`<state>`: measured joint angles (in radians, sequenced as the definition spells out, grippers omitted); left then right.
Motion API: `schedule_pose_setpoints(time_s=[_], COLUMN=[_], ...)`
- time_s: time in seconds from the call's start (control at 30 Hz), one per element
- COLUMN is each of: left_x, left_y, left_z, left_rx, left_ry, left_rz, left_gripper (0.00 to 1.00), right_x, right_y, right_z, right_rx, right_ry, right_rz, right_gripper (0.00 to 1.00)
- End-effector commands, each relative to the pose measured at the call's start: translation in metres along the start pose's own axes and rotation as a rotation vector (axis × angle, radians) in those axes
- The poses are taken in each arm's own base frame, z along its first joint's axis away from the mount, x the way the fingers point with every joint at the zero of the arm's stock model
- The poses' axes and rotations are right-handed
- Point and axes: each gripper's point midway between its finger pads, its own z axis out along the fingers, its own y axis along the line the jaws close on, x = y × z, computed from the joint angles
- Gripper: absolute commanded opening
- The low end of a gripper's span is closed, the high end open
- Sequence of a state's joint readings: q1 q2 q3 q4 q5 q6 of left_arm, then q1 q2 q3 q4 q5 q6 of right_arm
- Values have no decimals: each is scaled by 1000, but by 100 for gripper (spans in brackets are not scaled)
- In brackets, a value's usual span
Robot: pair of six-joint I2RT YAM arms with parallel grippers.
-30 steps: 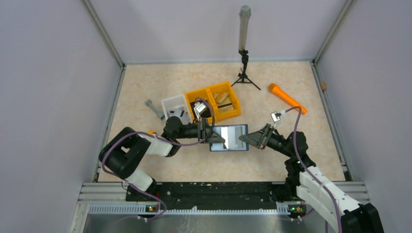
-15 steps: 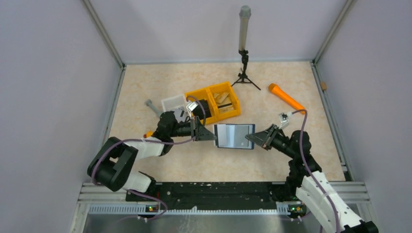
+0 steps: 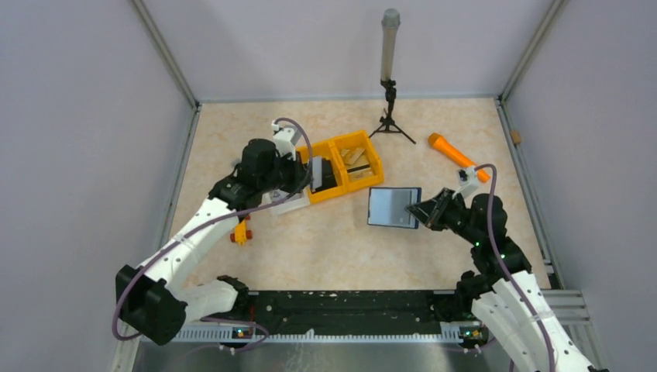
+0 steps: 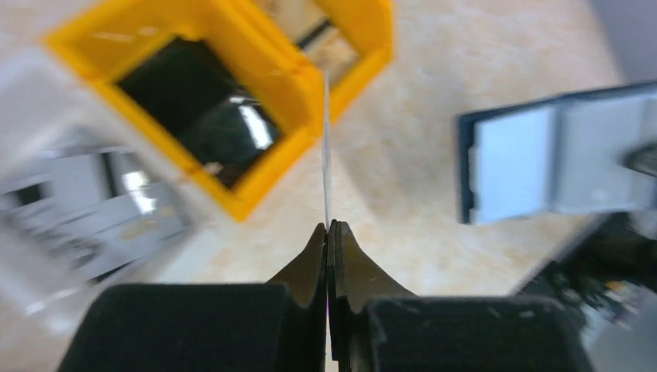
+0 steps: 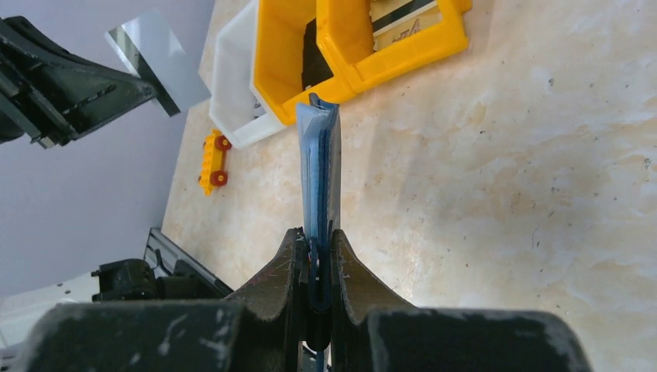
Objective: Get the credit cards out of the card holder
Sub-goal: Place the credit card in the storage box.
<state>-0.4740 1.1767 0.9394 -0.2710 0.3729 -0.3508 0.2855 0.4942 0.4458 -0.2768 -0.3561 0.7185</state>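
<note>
The card holder [image 3: 393, 207] is navy, spread open with its pale grey-blue inside facing up, and held above the table. My right gripper [image 3: 424, 211] is shut on its right edge; the right wrist view shows the holder [image 5: 320, 167] edge-on between the fingers [image 5: 283, 271]. My left gripper [image 4: 328, 229] is shut on one of the credit cards [image 4: 326, 155], seen edge-on as a thin line. In the right wrist view that card [image 5: 159, 58] is silvery-grey. The left gripper [image 3: 304, 177] hangs by the left compartment of the yellow bin [image 3: 352, 159], well apart from the holder.
The yellow two-compartment bin [image 4: 263, 70] holds a black block in its left half. A white tray [image 5: 232, 85] adjoins it. A small orange toy [image 3: 241, 231] lies front left, an orange tool [image 3: 457, 155] back right, and a tripod with a grey tube [image 3: 390, 77] at the back.
My left gripper has pulled away from the holder with a card and swung back and left to the yellow bin. My right gripper has carried the open holder to the right.
</note>
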Motion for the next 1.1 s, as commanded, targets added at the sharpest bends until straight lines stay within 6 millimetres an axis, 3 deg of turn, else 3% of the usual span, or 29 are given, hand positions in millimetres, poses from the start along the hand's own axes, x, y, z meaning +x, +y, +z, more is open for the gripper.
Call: schedule_pose_setpoints(time_s=[0.0,0.07,0.17,0.27,0.4,0.5,0.63,0.77,1.07], left_x=[0,-11,-11,-27,-29,-38,-44,-37,1], left_y=[85,98,106,123,128,143,152,158,185], left_z=[-44,-51,-53,-64,-49,-43,-29,-15,1], left_rx=[-523,-602,-598,-728,-666,-724,-737,-713,-698], left_ry=[61,78,225,283,347,388,429,448,639], left_rz=[210,315,587,706,910,1035,1102,1158,1179], left_gripper=[0,0,0,0,0,0,0,0,0], right_x=[-20,-21,-22,-18,-8,-5,-4,-2,3], right_y=[18,20,22,27,35,39,41,41,41], right_z=[-8,-10,-9,-3,7,9,9,8,7], right_rx=[-21,-28,-33,-75,-151,-191,-206,-209,-220], right_ry=[-24,-20,-15,20,80,91,99,106,116], right_rz=[-83,-97,-114,-103,-66,-49,-53,-57,-50], right_gripper=[0,0,0,0,0,0,0,0,0])
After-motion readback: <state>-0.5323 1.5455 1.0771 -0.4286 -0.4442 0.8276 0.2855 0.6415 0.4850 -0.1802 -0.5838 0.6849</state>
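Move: The white storage box that the credit card is headed for lies about 10 cm to the left of the left hand, 5 cm ahead and some 18 cm below. The yellow two-part box adjoins it on the right, its middle roughly 12 cm ahead and 7 cm right of the left hand; the toy car is about 11 cm back and 23 cm left. From the right hand, the storage box is some 37 cm left, 14 cm ahead and 16 cm lower. The credit card, still pinched in the left fingers, is swung away from over the yellow box: about 13 cm left first, then forward, some 9 cm in all, sinking 8 cm towards the storage box. The left wrist rolls about 80 degrees, left side rising, until the fingers slant forward and down. The right hand keeps the card holder, shifting it 3 cm left. ##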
